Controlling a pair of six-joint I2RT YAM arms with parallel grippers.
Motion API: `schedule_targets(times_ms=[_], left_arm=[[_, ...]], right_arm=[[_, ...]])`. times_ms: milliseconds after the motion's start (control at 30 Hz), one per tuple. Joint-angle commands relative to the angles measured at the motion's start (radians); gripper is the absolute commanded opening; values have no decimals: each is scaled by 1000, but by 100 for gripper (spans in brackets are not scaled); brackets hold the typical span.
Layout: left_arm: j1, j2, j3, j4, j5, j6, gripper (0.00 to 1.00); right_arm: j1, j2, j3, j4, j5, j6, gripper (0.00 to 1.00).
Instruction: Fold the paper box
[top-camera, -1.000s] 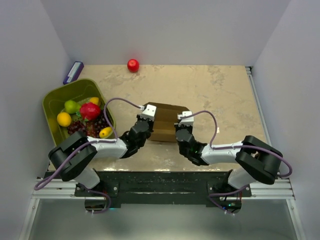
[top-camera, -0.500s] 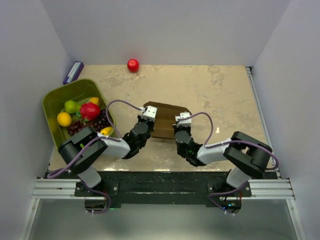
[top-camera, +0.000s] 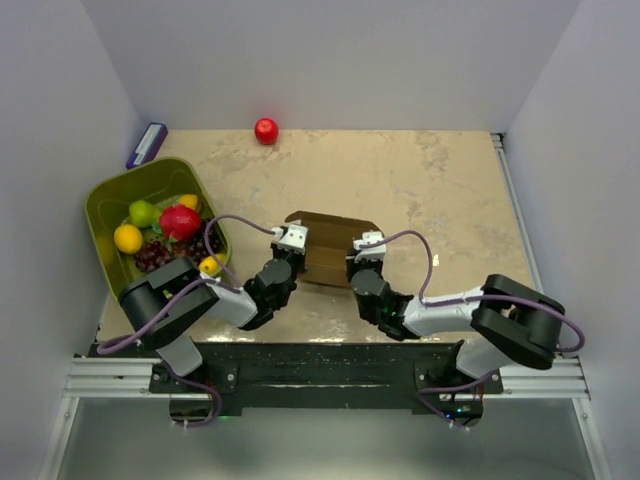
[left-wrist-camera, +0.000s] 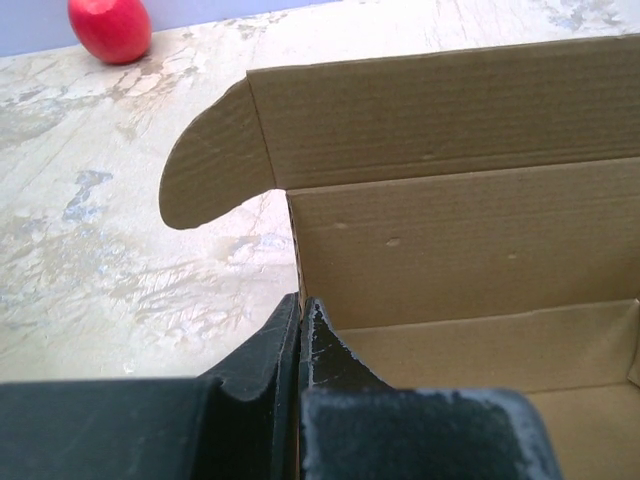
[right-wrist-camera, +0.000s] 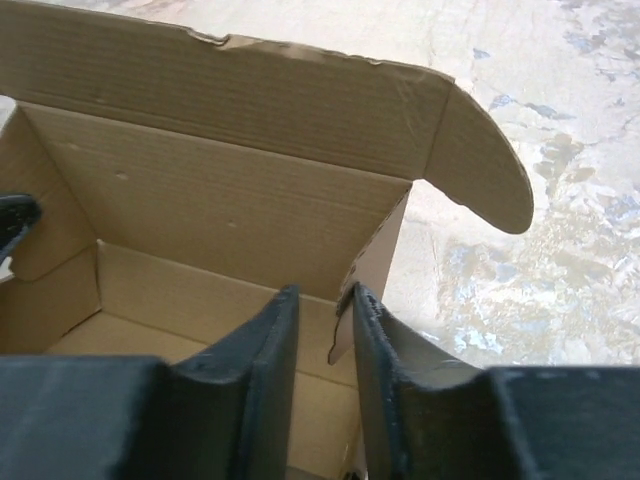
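The paper box (top-camera: 333, 250) is brown cardboard, standing open-topped in the middle of the table with its back lid flap raised. My left gripper (top-camera: 291, 240) is shut on the box's left side wall; in the left wrist view the fingers (left-wrist-camera: 301, 303) pinch the thin wall edge of the paper box (left-wrist-camera: 450, 230). My right gripper (top-camera: 366, 243) is open. In the right wrist view its fingertips (right-wrist-camera: 325, 295) straddle the right side wall of the paper box (right-wrist-camera: 220, 200), with a gap showing on the inner side. Rounded tabs stick out at both ends of the lid flap.
An olive-green bin (top-camera: 140, 175) with several fruits stands at the left, close to the left arm's elbow. A red apple (top-camera: 266, 130) lies at the table's back edge, also in the left wrist view as a red apple (left-wrist-camera: 110, 28). A purple-and-white object (top-camera: 147, 144) lies at the back left.
The right gripper has opened off the box's right wall. Both wrists and the box have shifted slightly nearer the bases. The left grip is unchanged.
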Motion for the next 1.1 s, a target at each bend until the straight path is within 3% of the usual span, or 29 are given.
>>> schedule_targets(times_ms=[0,67,167,367,533,733,1067], left_arm=[[-48,19,-49,90,-95,15,0],[-65,25,-57,124,-117,25,0],[-96,39,-77,187,-172,55,0],[-162,103,-120,371,-273,184,0],[-194,120,-116,385,-276,209,0],[-211,111,-139,385,-286,212,0],[-260,134,-167,419,-353,221,0]], right_arm=[[27,-147,54,-221,-75,130,49],[27,-215,55,-281,-113,167,61],[30,-289,64,-414,-158,204,67],[34,-544,69,-631,-297,247,71],[34,-667,164,-756,-348,252,71],[36,-612,342,-856,-285,290,75],[13,-313,480,-741,-199,226,75]])
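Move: The raised lid at the box's far side is centred roughly 9 cm ahead of the right hand, 7 cm to its left and 3 cm above. The right wall runs forward from between these fingers, its middle about 4 cm ahead; the left wall is level with it, 15 cm to its left. For the left hand, already shut on that left wall's near edge, the lid is about 8 cm ahead, 8 cm right and slightly above. Backward and steeply up, the right hand spreads its already parting fingers, comes free of the right wall and rises about 17 cm; rolling left side up some 20 degrees, it then swings forward and left over the box, starting to sink open towards the lid. Meanwhile the left hand keeps pinching the left wall and draws it back about 5 cm, tipping up slightly. ##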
